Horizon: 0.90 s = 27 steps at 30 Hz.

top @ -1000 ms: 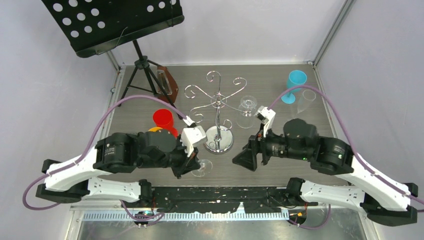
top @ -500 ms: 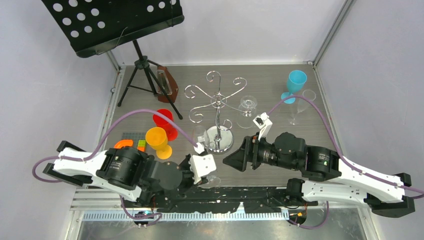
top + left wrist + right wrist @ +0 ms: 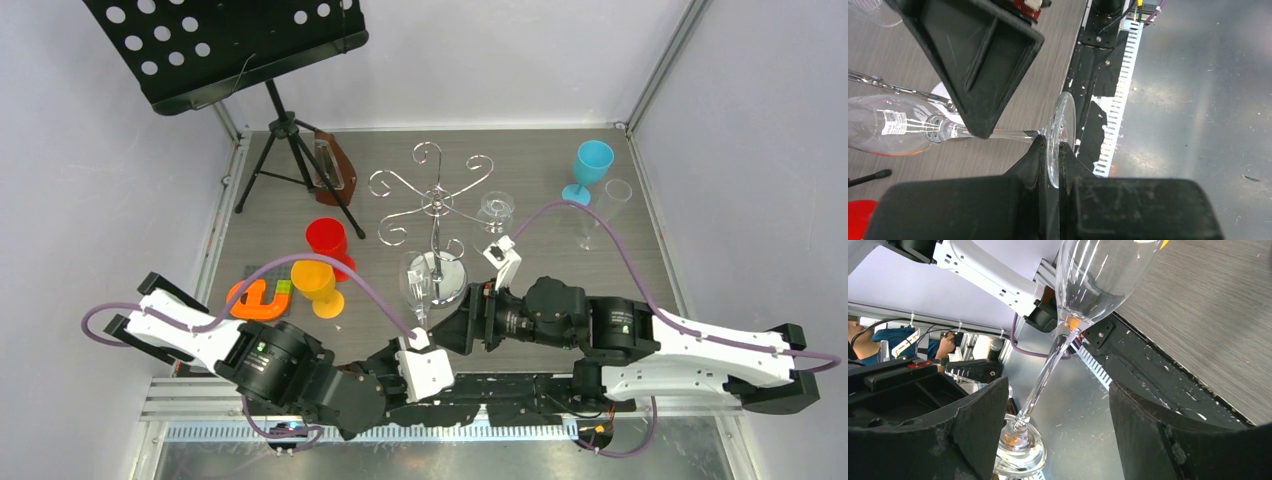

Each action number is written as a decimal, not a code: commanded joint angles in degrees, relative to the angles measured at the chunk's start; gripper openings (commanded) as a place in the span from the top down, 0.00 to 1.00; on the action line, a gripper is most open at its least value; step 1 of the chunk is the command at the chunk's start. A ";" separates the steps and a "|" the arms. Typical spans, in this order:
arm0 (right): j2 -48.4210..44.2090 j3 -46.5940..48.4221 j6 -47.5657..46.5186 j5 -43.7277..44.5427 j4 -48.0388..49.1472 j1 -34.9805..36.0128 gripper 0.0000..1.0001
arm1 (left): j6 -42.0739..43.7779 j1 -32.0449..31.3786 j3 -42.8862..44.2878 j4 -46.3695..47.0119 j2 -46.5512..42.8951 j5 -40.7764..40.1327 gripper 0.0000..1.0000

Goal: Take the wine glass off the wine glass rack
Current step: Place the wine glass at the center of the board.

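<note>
A clear wine glass [image 3: 415, 278] is off the chrome wine glass rack [image 3: 437, 197] and hangs in front of its round base. My left gripper [image 3: 424, 348] is shut on the glass's foot [image 3: 1061, 125], the thin disc pinched between the black fingers [image 3: 1034, 156]. The bowl [image 3: 890, 127] points away from the gripper. My right gripper [image 3: 452, 325] is open, and the stem [image 3: 1047, 371] runs between its fingers, closer to the left finger [image 3: 979, 425] and touching neither. A second clear glass [image 3: 497, 210] hangs from a rack arm.
A black music stand [image 3: 230, 45] on a tripod fills the back left. A red cup [image 3: 326, 238], an orange goblet [image 3: 315, 280] and an orange letter piece [image 3: 262, 298] sit left of the rack. A blue goblet [image 3: 590, 165] and a clear flute [image 3: 598, 212] stand at the back right.
My left arm has drawn back toward the near edge and right, carrying the glass by its foot. My right gripper has slid left and now straddles the stem.
</note>
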 commanded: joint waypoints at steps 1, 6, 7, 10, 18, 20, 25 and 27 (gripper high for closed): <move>1.54 -0.44 2.33 1.60 5.21 1.59 0.21 | 1.32 -2.09 -0.17 5.30 -0.19 -7.60 1.00; 3.28 -1.34 3.58 1.74 7.81 2.76 0.21 | 0.91 -3.31 -1.54 6.35 -0.12 -9.31 1.00; 3.62 -1.52 3.87 1.70 8.07 2.91 0.21 | 0.86 -3.57 -1.57 6.37 0.03 -9.81 1.00; 4.36 -1.62 4.34 1.70 8.92 3.52 0.24 | 0.94 -4.38 -1.60 6.36 0.51 -11.42 1.00; 5.37 -2.37 5.31 1.43 10.64 4.13 0.51 | 0.45 -5.73 -1.78 6.29 1.64 -12.91 1.00; 5.39 -2.67 5.45 1.59 10.70 4.20 0.57 | -0.15 -5.90 -2.05 6.03 1.61 -13.06 1.00; 4.93 -4.49 6.23 1.66 12.04 4.28 0.71 | -2.36 -6.30 -4.32 6.32 0.88 -12.34 1.00; 4.76 -5.41 6.68 1.64 12.80 4.29 0.77 | -3.27 -6.38 -5.13 6.33 0.63 -11.96 1.00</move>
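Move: The clear glass hangs almost level from the left fingers by its foot, bowl forward. Its stem, the right hand's target, lies about 4 cm to that hand's left, 1 cm back and 1 cm lower. From the right hand, the rack's middle is some 17 cm ahead and 1 cm left, at about hand height, and the yellow glass 12 cm ahead, 25 cm left and 10 cm lower. The left hand has the stem about 5 cm straight ahead, 2 cm lower. Leftward, easing off as it goes, the right hand travels about 3.5 cm, also drawing back and sinking some 2 cm each, so that its open fingers come around the glass stem. From about halfway they close steadily to roughly a third of their starting gap. The left hand keeps its pinch on the glass foot, sinking about 2 cm and easing slightly back. ##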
